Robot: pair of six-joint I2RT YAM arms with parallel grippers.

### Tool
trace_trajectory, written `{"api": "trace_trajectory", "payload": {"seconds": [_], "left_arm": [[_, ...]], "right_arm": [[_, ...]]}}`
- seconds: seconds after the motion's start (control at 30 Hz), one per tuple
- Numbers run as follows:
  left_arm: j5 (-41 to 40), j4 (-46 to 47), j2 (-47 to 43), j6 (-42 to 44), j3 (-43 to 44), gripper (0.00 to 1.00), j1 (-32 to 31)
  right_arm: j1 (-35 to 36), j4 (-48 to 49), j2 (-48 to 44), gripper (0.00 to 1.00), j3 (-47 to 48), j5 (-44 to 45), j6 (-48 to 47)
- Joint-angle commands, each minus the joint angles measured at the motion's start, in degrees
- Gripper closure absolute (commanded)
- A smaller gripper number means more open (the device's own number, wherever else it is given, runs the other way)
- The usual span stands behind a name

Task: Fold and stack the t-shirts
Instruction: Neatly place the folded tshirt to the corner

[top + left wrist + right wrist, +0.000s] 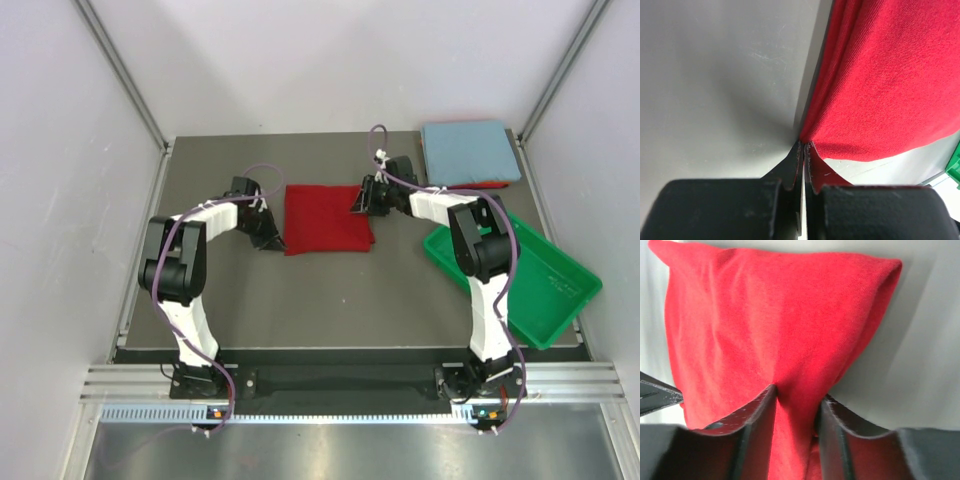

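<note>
A folded dark red t-shirt (327, 218) lies flat in the middle of the table. My left gripper (272, 240) sits at its near left corner. In the left wrist view the jaws (804, 143) are pressed together, pinching the edge of the red cloth (880, 75). My right gripper (358, 200) is at the shirt's far right edge. In the right wrist view a bunched fold of the red shirt (770, 315) fills the gap of that gripper (798, 392), and both fingers are closing on it. A folded light blue t-shirt (470, 152) lies at the back right on another red one (490, 184).
A green plastic tray (515, 270) stands tilted at the table's right edge, beside the right arm. Grey walls close in the table on the left, back and right. In the left wrist view a corner of the green tray (955, 165) shows at the far right.
</note>
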Motion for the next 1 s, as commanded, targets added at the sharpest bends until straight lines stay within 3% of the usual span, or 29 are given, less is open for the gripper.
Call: {"api": "trace_trajectory", "payload": {"seconds": [0.0, 0.07, 0.13, 0.2, 0.33, 0.47, 0.77, 0.97], "left_arm": [[-5.7, -2.6, -0.8, 1.9, 0.2, 1.0, 0.0], [-5.9, -3.2, -1.1, 1.8, 0.2, 1.0, 0.0], [-6.1, -4.3, -2.1, 1.9, 1.0, 0.94, -0.1], [-8.4, -7.0, -4.5, 2.3, 3.4, 0.83, -0.1], [-13.2, -13.1, -8.2, 5.3, 10.3, 0.74, 0.0], [-15.0, -16.2, -10.8, 7.4, 14.7, 0.72, 0.0], [-16.3, -10.3, -21.5, 9.0, 4.3, 0.69, 0.0], [-16.9, -10.0, -22.3, 9.7, 2.0, 0.69, 0.0]], "right_arm": [[0.0, 1.2, 2.6, 0.65, -1.3, -1.3, 0.9], [-0.1, 1.6, 2.2, 0.72, -1.8, -1.3, 0.9], [-0.2, 3.1, 1.6, 0.87, -1.6, -1.2, 0.2], [-0.3, 2.5, 0.7, 1.0, -0.9, -1.2, -0.5], [-0.2, 4.8, -1.6, 1.0, -1.1, -1.7, -0.6], [-0.2, 0.5, -3.3, 1.0, 1.1, -0.8, -3.3], [-0.1, -15.8, -5.9, 1.0, 11.3, 7.8, -12.1], [-0.1, -22.1, -6.5, 1.0, 16.5, 11.0, -16.3]]}}
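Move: The folded red t-shirt's middle lies about 7 cm left of the right hand, 3 cm back and 1 cm below; its right edge sits between that hand's still-open fingers. The blue folded stack is some 24 cm right of this hand and 11 cm farther out, and the green bin about 33 cm right and 14 cm back, both about level with it. From the left hand, already shut on the near-left corner, the shirt's middle is 7 cm ahead and 10 cm right, about level. The t-shirt's right edge gets pinched as the right fingers close; after a short hold the right hand lifts it about 5 cm, drawing some 3 cm right towards the blue stack and slightly forward, rolling a little. The near-left corner is let go as the left fingers part; that hand swings up about 13 cm and 5 left, forward then back, fingers tipping up, and sinks slightly at the end. ##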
